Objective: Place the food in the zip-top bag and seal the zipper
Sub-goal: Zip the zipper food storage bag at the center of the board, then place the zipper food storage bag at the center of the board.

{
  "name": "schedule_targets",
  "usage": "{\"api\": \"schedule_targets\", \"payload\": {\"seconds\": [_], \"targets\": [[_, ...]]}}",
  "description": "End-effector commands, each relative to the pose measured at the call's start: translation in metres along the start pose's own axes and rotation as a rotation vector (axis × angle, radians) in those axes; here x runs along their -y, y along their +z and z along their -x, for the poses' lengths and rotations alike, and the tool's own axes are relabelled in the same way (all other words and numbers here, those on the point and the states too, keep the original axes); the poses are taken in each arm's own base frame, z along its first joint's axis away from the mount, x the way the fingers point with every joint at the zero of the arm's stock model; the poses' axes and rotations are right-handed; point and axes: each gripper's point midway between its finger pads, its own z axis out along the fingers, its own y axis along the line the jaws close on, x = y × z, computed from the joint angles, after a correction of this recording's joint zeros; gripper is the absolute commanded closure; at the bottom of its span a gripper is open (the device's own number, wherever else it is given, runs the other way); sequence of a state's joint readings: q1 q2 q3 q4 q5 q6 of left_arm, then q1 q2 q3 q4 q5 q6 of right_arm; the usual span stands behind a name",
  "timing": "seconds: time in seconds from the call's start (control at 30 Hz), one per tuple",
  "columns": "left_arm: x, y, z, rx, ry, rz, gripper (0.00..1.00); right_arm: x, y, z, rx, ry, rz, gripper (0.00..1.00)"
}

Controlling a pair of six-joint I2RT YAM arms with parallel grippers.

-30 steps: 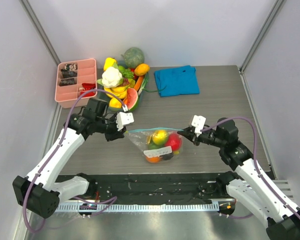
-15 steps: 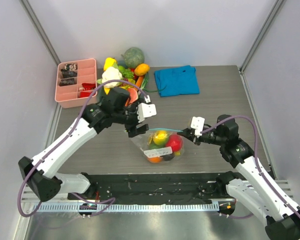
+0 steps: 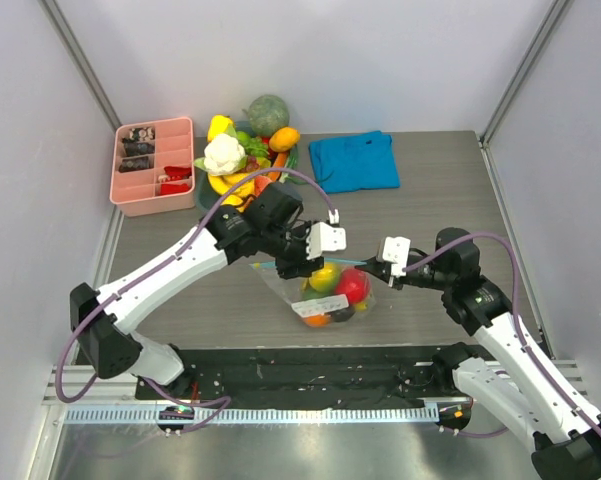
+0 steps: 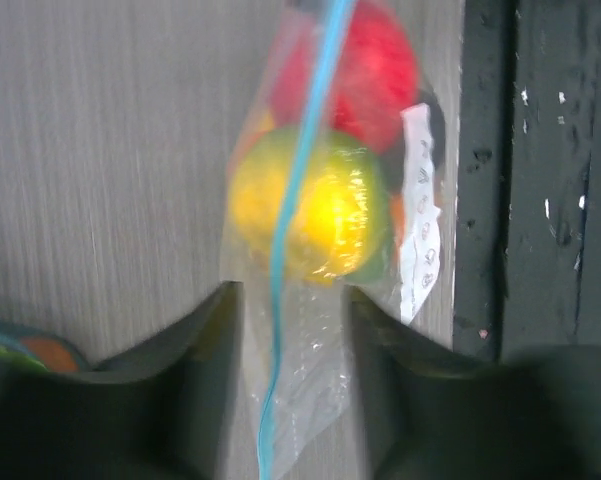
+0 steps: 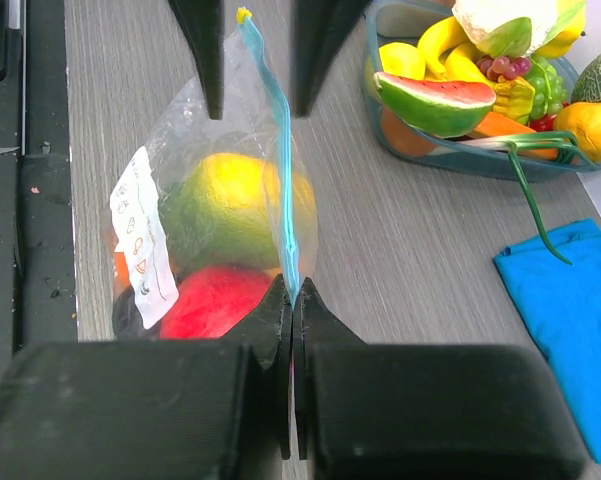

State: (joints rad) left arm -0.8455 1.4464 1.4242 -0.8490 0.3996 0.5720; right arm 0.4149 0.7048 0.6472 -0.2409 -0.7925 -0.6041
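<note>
The clear zip-top bag (image 3: 330, 292) lies at the table's front middle, holding a yellow-green fruit (image 3: 323, 275), a red apple (image 3: 352, 287) and an orange (image 3: 315, 320). Its blue-teal zipper (image 3: 345, 261) runs along the far edge. My left gripper (image 3: 292, 265) is open, and in the left wrist view (image 4: 292, 292) its jaws straddle the zipper (image 4: 275, 380) without pinching it. My right gripper (image 3: 368, 266) is shut on the zipper's right end, as the right wrist view (image 5: 292, 292) shows. The bag (image 5: 220, 230) stands up between the two grippers.
A basket of toy food (image 3: 245, 178) with a white cauliflower (image 3: 223, 153) and a watermelon slice (image 5: 435, 100) stands at the back left. A pink tray (image 3: 152, 163) sits left of it. A folded blue cloth (image 3: 353, 160) lies at the back. A black strip (image 3: 310, 365) lines the front edge.
My left gripper has moved right along the zipper, from the bag's left corner to over its middle. My right gripper has kept its hold on the right end.
</note>
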Motion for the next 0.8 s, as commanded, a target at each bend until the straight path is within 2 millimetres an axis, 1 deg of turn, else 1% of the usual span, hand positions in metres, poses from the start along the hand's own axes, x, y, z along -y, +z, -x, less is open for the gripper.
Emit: {"api": "schedule_targets", "payload": {"seconds": [0.0, 0.07, 0.1, 0.13, 0.17, 0.2, 0.23, 0.27, 0.3, 0.33, 0.37, 0.4, 0.43, 0.47, 0.5, 0.53, 0.57, 0.6, 0.63, 0.67, 0.7, 0.73, 0.77], "targets": [[0.012, -0.004, 0.013, 0.008, 0.022, -0.052, 0.71, 0.013, -0.003, 0.037, 0.095, -0.107, -0.031, 0.99], [0.020, -0.007, 0.013, -0.028, -0.004, -0.106, 1.00, 0.017, -0.003, 0.033, 0.082, -0.080, -0.060, 0.99], [0.024, -0.010, 0.015, -0.039, -0.024, -0.131, 1.00, 0.024, -0.003, 0.037, 0.091, -0.070, -0.094, 0.99], [0.025, -0.017, 0.028, -0.017, -0.084, -0.138, 1.00, 0.041, -0.006, 0.030, 0.062, -0.027, -0.196, 0.96], [0.030, -0.017, 0.026, -0.045, -0.140, -0.168, 1.00, 0.053, -0.007, 0.035, 0.088, 0.092, -0.277, 0.88], [0.033, -0.019, 0.032, -0.034, -0.187, -0.187, 1.00, 0.062, -0.010, 0.030, 0.075, 0.164, -0.344, 0.64], [0.037, -0.023, 0.040, -0.015, -0.283, -0.199, 1.00, 0.085, -0.022, 0.026, 0.053, 0.251, -0.502, 0.51], [0.035, -0.023, 0.046, 0.009, -0.329, -0.185, 1.00, 0.086, -0.024, 0.018, 0.035, 0.385, -0.543, 0.38], [0.035, -0.023, 0.049, 0.018, -0.373, -0.178, 1.00, 0.089, -0.026, 0.015, 0.024, 0.440, -0.577, 0.18], [0.036, -0.022, 0.051, 0.021, -0.469, -0.170, 1.00, 0.093, -0.031, 0.015, 0.023, 0.474, -0.613, 0.11], [0.034, -0.023, 0.055, 0.036, -0.511, -0.154, 1.00, 0.092, -0.033, 0.013, 0.012, 0.516, -0.631, 0.07], [0.027, -0.023, 0.066, 0.081, -0.536, -0.129, 1.00, 0.092, -0.037, 0.016, 0.037, 0.586, -0.657, 0.01], [0.025, -0.023, 0.073, 0.105, -0.592, -0.117, 1.00, 0.095, -0.041, 0.021, 0.052, 0.610, -0.681, 0.00], [0.017, -0.022, 0.078, 0.119, -0.707, -0.066, 1.00, 0.098, -0.047, 0.018, 0.045, 0.646, -0.731, 0.00], [0.008, -0.022, 0.091, 0.167, -0.742, -0.045, 1.00, 0.100, -0.051, 0.022, 0.066, 0.693, -0.760, 0.00], [0.005, -0.019, 0.097, 0.186, -0.775, -0.044, 1.00, 0.106, -0.058, 0.030, 0.089, 0.718, -0.803, 0.00], [0.000, -0.017, 0.104, 0.210, -0.854, -0.030, 1.00, 0.114, -0.069, 0.022, 0.072, 0.752, -0.899, 0.00], [-0.007, -0.006, 0.112, 0.233, -0.883, -0.013, 1.00, 0.118, -0.076, 0.023, 0.096, 0.808, -0.951, 0.00], [-0.012, 0.000, 0.118, 0.254, -0.910, -0.005, 1.00, 0.124, -0.083, 0.027, 0.111, 0.824, -0.993, 0.00], [-0.015, 0.007, 0.124, 0.267, -0.950, -0.004, 1.00, 0.127, -0.088, 0.023, 0.104, 0.848, -1.029, 0.00], [-0.020, 0.008, 0.139, 0.299, -1.006, -0.008, 1.00, 0.136, -0.103, 0.017, 0.106, 0.867, -1.113, 0.00], [-0.023, 0.027, 0.147, 0.296, -1.037, -0.021, 1.00, 0.142, -0.109, 0.016, 0.110, 0.888, -1.150, 0.00], [-0.024, 0.031, 0.157, 0.312, -1.062, -0.034, 1.00, 0.144, -0.117, 0.009, 0.090, 0.894, -1.198, 0.00]]}}
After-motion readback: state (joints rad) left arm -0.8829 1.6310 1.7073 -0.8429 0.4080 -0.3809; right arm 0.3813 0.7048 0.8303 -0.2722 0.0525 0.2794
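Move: The left gripper, part open, straddles the middle of the bag's blue zip strip, which is about 1 cm below and 1 cm back. In the bag, the yellow-green fruit hangs some 3 cm to its right, 2 cm back and 8 cm down, with the red tomato 9 cm right, 2 cm back and 9 cm down. The right gripper still pinches the strip's right end, right at its fingertips; the blue cloth lies roughly 25 cm ahead of it, 2 cm left and 18 cm below. Ease the left gripper back a little and shut it on the middle of the zip strip, then carry the bag about 7 cm right and 5 cm up, swinging the wrist counter-clockwise as its tip-down angle changes. Once the left has closed, open the right gripper wide to free the strip's end and draw it off forward, right and up, turning well over 50 degrees clockwise. ##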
